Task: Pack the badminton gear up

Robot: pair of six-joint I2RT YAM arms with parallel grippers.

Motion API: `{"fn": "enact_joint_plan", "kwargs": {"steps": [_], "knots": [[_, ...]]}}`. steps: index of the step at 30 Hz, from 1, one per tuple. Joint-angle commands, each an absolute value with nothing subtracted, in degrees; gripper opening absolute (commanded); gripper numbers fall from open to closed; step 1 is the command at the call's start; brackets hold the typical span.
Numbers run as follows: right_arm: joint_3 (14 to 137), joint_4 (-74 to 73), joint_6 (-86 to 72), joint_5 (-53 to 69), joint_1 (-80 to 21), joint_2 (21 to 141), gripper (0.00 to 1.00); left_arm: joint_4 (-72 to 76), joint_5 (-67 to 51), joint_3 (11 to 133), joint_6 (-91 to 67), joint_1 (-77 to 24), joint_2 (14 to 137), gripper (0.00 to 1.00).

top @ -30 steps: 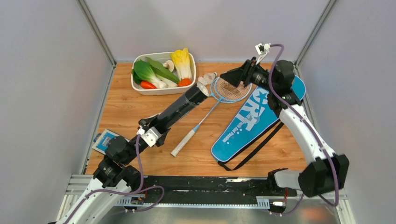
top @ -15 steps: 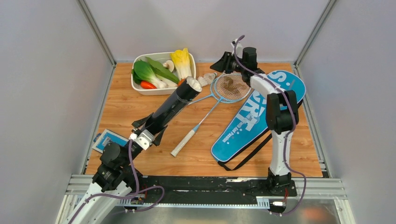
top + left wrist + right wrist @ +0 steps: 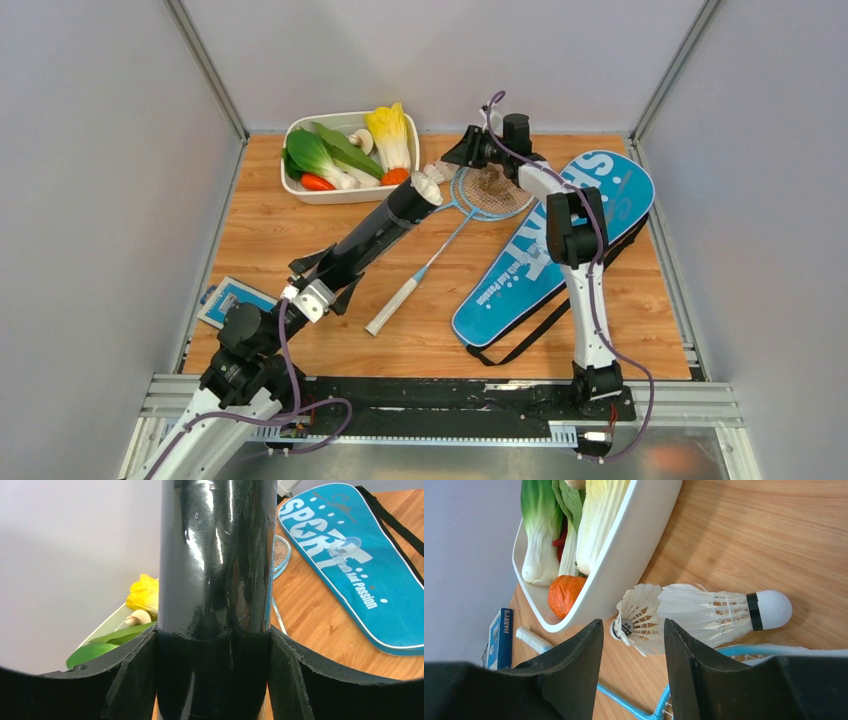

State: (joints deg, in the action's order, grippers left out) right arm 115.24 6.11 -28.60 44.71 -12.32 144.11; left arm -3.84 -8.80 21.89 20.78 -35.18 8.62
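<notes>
My left gripper (image 3: 214,672) is shut on the long black tube (image 3: 215,570), which slants up towards the tray (image 3: 375,232). White feathers (image 3: 427,186) show at the tube's far end. Two white shuttlecocks (image 3: 704,611) lie on the wood beside the tray, also seen from above (image 3: 440,168). My right gripper (image 3: 633,626) hovers open just short of them with nothing between its fingers, at the back of the table (image 3: 462,150). A light-blue racket (image 3: 492,190) lies with its white handle (image 3: 390,310) towards me. The blue "SPORT" cover (image 3: 545,250) lies flat on the right.
A white tray (image 3: 298,187) of toy vegetables stands at the back left, its rim (image 3: 624,565) close to the shuttlecocks. A small blue-and-white card (image 3: 228,300) lies near the left edge. The cover's black strap (image 3: 530,335) trails on the wood. Grey walls close in on both sides.
My right arm has swung from above the cover to the back of the table, and its gripper has come down at the shuttlecocks with narrower jaws. The tube has shifted slightly.
</notes>
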Motion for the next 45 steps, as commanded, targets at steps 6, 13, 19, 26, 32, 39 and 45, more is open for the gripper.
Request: {"fn": "enact_joint_plan", "kwargs": {"steps": [6, 13, 19, 26, 32, 39, 45], "knots": [[119.0, 8.9, -29.0, 47.4, -14.2, 147.2, 0.51, 0.9, -11.6, 22.8, 20.2, -35.3, 9.4, 0.38], [121.2, 9.6, -29.7, 47.3, -15.4, 149.0, 0.51, 1.0, -11.9, 22.8, 20.3, -35.3, 10.1, 0.37], [120.1, 9.5, -28.9, 46.8, -16.1, 148.9, 0.38, 0.9, -11.9, 22.8, 20.5, -35.2, 10.2, 0.38], [115.6, 9.6, -27.4, 47.2, -15.6, 142.0, 0.01, 0.9, -11.8, 22.7, 20.6, -35.3, 10.5, 0.38], [108.2, 9.5, -29.4, 48.9, -13.8, 130.9, 0.00, 0.9, -11.3, 22.5, 20.6, -35.3, 10.8, 0.38], [98.5, 8.3, -29.5, 52.1, -12.6, 115.5, 0.00, 0.3, -11.3, 22.7, 20.2, -35.3, 12.1, 0.38], [89.4, 5.3, -25.1, 49.7, -12.3, 98.4, 0.00, -1.5, -10.2, 22.9, 20.1, -35.2, 13.8, 0.38]]}}
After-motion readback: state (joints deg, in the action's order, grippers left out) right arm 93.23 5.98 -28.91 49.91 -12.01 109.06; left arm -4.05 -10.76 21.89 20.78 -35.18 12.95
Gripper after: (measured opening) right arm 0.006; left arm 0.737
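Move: Just left of the right hand lies the shuttlecock it wants, roughly 5 cm left, 2 cm back and 4 cm below, its feather mouth turned towards the fingers. The other shuttlecock is about 2 cm ahead and 1 cm left of the hand; the vegetable box sits some 18 cm left and 2 cm ahead, the racket head some 10 cm right and 4 cm back. From the left hand that first shuttlecock is about 38 cm ahead, 14 cm right and 21 cm lower. Easing about 4 cm left, a little down and slightly back, the right hand brings its half-open fingers onto the shuttlecock beside the box and shuts them fully, pinching the feather skirt near its mouth. It then climbs about 20 cm, drawing back about 10 cm and right some 5 cm, fingers tipping up slightly. The left hand keeps its hold on the tube, sinking about 2 cm. ##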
